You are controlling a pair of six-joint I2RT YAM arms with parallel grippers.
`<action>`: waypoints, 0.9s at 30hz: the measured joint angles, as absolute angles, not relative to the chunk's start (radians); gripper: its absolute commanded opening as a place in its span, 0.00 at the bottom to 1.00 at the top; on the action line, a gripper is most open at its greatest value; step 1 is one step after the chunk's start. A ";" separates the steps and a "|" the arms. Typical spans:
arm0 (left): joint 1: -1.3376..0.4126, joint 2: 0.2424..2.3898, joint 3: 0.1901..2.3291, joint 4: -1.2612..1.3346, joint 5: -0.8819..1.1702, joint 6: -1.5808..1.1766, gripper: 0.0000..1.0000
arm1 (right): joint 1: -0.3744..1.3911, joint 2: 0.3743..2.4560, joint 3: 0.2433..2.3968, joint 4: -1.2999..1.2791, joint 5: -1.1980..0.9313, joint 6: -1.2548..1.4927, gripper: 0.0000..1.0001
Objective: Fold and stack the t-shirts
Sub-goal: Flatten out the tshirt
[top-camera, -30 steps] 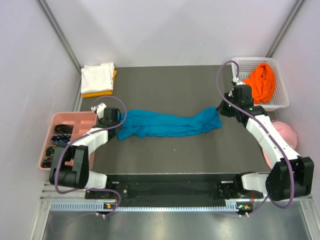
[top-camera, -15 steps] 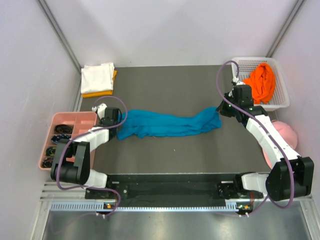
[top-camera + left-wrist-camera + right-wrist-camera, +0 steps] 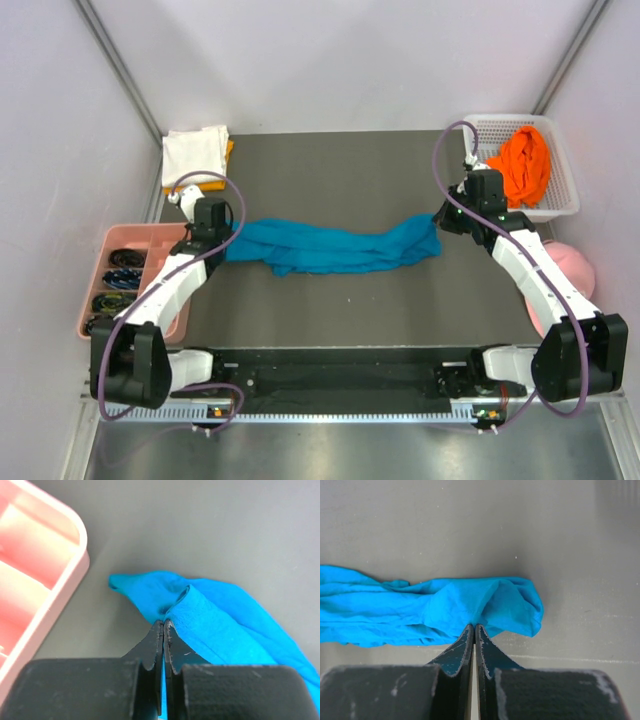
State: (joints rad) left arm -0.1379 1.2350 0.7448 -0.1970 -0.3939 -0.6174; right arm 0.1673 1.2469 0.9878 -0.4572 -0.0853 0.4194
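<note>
The teal-blue t-shirt [image 3: 330, 248] lies bunched in a long strip across the middle of the dark mat. My left gripper [image 3: 227, 241] is shut on its left end, and the left wrist view shows cloth [image 3: 225, 625] pinched at the closed tips [image 3: 163, 623]. My right gripper [image 3: 437, 222] is shut on the right end, where the fabric [image 3: 420, 610] gathers into the closed tips [image 3: 474, 626]. At the back left a folded white t-shirt [image 3: 193, 152] rests on a yellow-orange one [image 3: 229, 150]. A bright orange t-shirt [image 3: 522, 165] is heaped in a basket.
The white basket [image 3: 480, 122] stands at the back right. A pink compartment tray [image 3: 130, 240] holding dark items sits at the left edge, close to my left gripper; its rim [image 3: 45, 580] shows in the left wrist view. A pink cap [image 3: 570, 265] lies at the right edge.
My left gripper closed on the shirt's left end and shifted back and left, drawing that end with it. The right arm has not moved.
</note>
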 measured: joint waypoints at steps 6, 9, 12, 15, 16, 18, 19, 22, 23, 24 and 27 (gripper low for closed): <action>-0.138 1.216 0.769 -0.227 -0.405 -0.599 0.00 | 0.167 1.247 0.988 -0.457 -0.089 0.419 0.00; -0.138 1.216 0.764 -0.240 -0.390 -0.601 0.00 | 0.167 1.247 0.988 -0.457 -0.089 0.419 0.00; -0.138 1.226 0.735 -0.233 -0.367 -0.614 0.11 | 0.167 1.247 0.988 -0.457 -0.089 0.419 0.00; -0.138 1.250 0.676 -0.232 -0.353 -0.632 0.33 | 0.167 1.247 0.988 -0.457 -0.091 0.419 0.00; -0.138 1.259 0.656 -0.232 -0.352 -0.636 0.34 | 0.167 1.247 0.988 -0.457 -0.092 0.419 0.00; -0.138 1.272 0.629 -0.236 -0.349 -0.646 0.42 | 0.167 1.247 0.988 -0.457 -0.093 0.419 0.00; -0.138 1.277 0.622 -0.240 -0.348 -0.651 0.44 | 0.167 1.247 0.988 -0.457 -0.095 0.419 0.00; -0.138 1.286 0.619 -0.233 -0.348 -0.656 0.46 | 0.167 1.247 0.988 -0.457 -0.099 0.419 0.00; -0.138 1.286 0.619 -0.231 -0.349 -0.657 0.47 | 0.167 1.247 0.988 -0.457 -0.099 0.419 0.00; -0.138 1.286 0.619 -0.228 -0.349 -0.657 0.47 | 0.167 1.247 0.988 -0.457 -0.100 0.419 0.00; -0.138 1.286 0.619 -0.224 -0.349 -0.657 0.48 | 0.167 1.247 0.988 -0.457 -0.100 0.419 0.00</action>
State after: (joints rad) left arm -0.1379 1.2858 0.6193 -0.2241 -0.3489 -0.6567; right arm 0.1673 1.2469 0.9878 -0.4568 -0.0998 0.4194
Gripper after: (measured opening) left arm 0.473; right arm 0.007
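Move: The left hand already pinches the teal t-shirt's left end, raised roughly 9 cm above the table. The spot where this end is laid is about 4 cm back, straight in line sideways, 8 cm down. From this hand, the shirt's middle is some 22 cm right and 1 cm back, the pink tray 23 cm left and 8 cm back, the folded stack 21 cm ahead and 10 cm left. From the right hand, that spot is about 42 cm left, 5 cm back and 14 cm down. Up by barely a centimetre first, then down about 8 cm and back some 4 cm, the left hand lowers the shirt's left end to the table beside the pink tray, fingers tipping about 10 degrees more steeply down. They open to roughly half on the way down and let go of the cloth, staying open just over it. The right hand stays in place, still pinching the shirt's right end. ##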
